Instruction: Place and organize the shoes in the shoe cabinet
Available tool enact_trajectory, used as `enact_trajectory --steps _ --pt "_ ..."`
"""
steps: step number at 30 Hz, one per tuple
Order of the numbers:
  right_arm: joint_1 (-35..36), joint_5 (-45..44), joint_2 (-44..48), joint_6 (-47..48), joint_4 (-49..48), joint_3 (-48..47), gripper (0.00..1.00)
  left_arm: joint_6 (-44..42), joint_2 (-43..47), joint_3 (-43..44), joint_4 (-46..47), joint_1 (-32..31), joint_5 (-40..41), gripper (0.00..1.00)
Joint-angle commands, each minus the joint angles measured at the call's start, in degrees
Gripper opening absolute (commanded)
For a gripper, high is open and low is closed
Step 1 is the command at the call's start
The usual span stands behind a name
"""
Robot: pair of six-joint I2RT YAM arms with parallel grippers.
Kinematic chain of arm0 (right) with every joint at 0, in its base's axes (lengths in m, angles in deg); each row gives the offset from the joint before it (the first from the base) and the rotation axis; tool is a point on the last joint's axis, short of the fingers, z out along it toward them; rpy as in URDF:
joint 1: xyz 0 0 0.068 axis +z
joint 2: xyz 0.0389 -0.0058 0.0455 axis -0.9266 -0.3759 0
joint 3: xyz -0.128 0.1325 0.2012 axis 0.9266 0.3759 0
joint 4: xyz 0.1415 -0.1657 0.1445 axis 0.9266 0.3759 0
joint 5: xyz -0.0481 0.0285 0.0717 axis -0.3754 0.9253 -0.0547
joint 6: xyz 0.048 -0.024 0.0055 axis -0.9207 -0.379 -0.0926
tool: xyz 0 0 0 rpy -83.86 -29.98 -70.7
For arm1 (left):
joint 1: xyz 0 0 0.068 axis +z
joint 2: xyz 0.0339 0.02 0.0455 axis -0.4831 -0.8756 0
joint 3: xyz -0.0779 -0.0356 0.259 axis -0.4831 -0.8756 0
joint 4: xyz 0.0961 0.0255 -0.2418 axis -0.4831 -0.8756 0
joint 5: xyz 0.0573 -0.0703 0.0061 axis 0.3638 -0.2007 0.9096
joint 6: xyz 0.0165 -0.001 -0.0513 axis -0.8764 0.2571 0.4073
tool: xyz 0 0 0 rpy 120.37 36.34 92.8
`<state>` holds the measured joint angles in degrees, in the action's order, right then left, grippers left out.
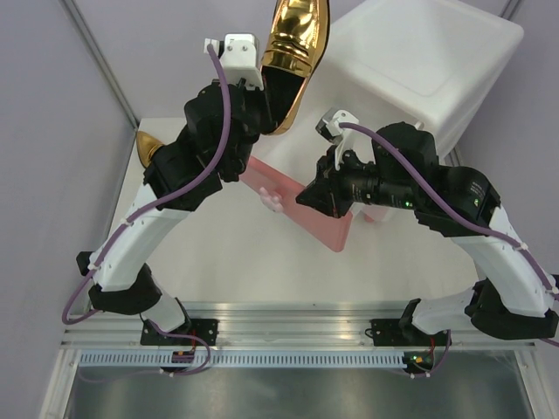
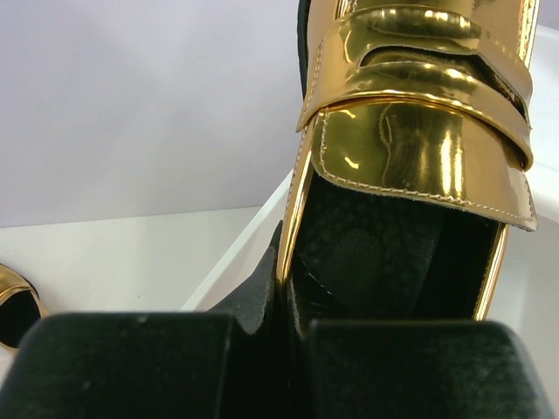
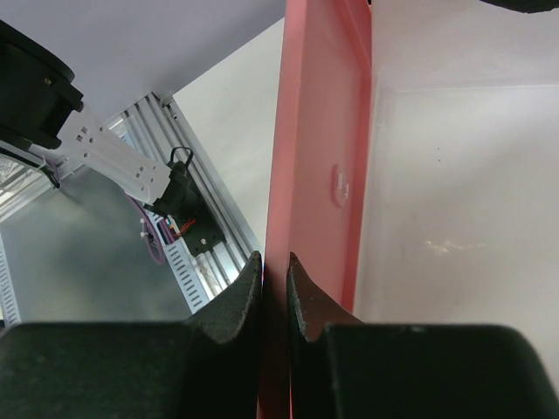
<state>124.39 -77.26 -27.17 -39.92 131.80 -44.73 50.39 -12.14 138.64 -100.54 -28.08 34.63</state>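
Observation:
A shiny gold shoe (image 1: 297, 35) (image 2: 419, 148) hangs high above the table, its toe pointing away from the arms. My left gripper (image 1: 269, 100) (image 2: 293, 262) is shut on its thin side wall, one finger inside the dark lining. A second gold shoe (image 1: 148, 144) (image 2: 13, 301) lies at the table's left edge, mostly hidden by the left arm. The white shoe cabinet (image 1: 419, 61) stands at the back right. Its pink drawer front (image 1: 288, 188) (image 3: 310, 131) is pulled out towards the arms. My right gripper (image 1: 310, 196) (image 3: 275, 279) is shut on that front's top edge.
The drawer's pale inside (image 3: 454, 218) shows nothing in the part I can see. A bunny knob (image 1: 272, 201) sticks out from the drawer front. An aluminium rail (image 1: 297, 319) runs along the near table edge. Grey walls close in on the left and back.

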Motion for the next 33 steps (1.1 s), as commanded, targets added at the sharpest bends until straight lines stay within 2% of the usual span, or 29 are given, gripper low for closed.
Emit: enact_trajectory --steps 1,7,9,10,12,13,17,19,25,28,33 --pt "0.9 6.5 1.7 1.2 -8.7 -0.1 0.01 1.3 2.9 2.0 4.8 0.1 -0.6 0.02" --pt "0.8 5.5 2.3 0.7 -9.8 2.0 0.01 2.2 2.9 1.9 3.7 0.2 -1.0 0.02" --pt "0.8 5.6 3.2 0.6 -11.2 3.9 0.06 2.9 3.1 1.9 3.1 0.2 -1.3 0.02" --pt "0.9 5.5 3.5 0.6 -11.6 4.5 0.13 3.4 3.1 1.9 2.8 0.2 -1.5 0.02" --pt "0.9 4.6 4.7 0.4 -12.4 6.3 0.21 3.9 3.2 1.9 2.0 0.2 -1.9 0.02" --pt "0.8 4.2 5.0 0.4 -12.7 6.8 0.31 4.7 3.2 1.8 1.7 0.2 -2.1 0.02" --pt "0.8 2.2 6.8 -0.1 -13.3 9.0 0.46 6.9 3.3 1.6 -0.4 0.2 -2.7 0.02" --pt "0.8 1.6 7.3 -0.2 -13.6 9.5 0.5 7.9 3.4 1.2 -1.0 0.2 -2.7 0.02" --pt "0.8 -1.1 9.7 -0.2 -15.6 10.6 0.71 15.2 3.9 -0.1 -2.0 0.1 -2.2 0.02" --pt "0.8 -5.5 12.4 0.4 -17.4 12.1 0.77 18.4 3.3 0.0 -3.2 0.1 -1.9 0.02" --pt "0.8 -16.0 19.6 0.9 -22.1 18.5 0.8 20.8 2.6 -0.8 -4.0 0.1 -0.2 0.02"
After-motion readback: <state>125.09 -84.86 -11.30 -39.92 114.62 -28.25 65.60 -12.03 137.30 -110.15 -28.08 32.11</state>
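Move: Over the pulled-out upper drawer, the left hand holds the gold shoe; the drawer's middle lies about level with that hand, 12 cm right and 15 cm below. From the same hand, the pink drawer front is some 12 cm back and 6 cm right, the cabinet body 15 cm farther out and 24 cm right. The right hand still pinches the front's top edge; the drawer's middle is about 11 cm ahead, 6 cm right and slightly below it. Opening its fingers wide, the right hand lets go of the drawer front's upper edge and pulls off it to the right and up, about 4 cm each way, its fingertips tipping up a little. Meanwhile the left hand keeps its pinch on the gold shoe and lowers it about 4 cm towards the drawer, tilting some 10 degrees nose-down. ##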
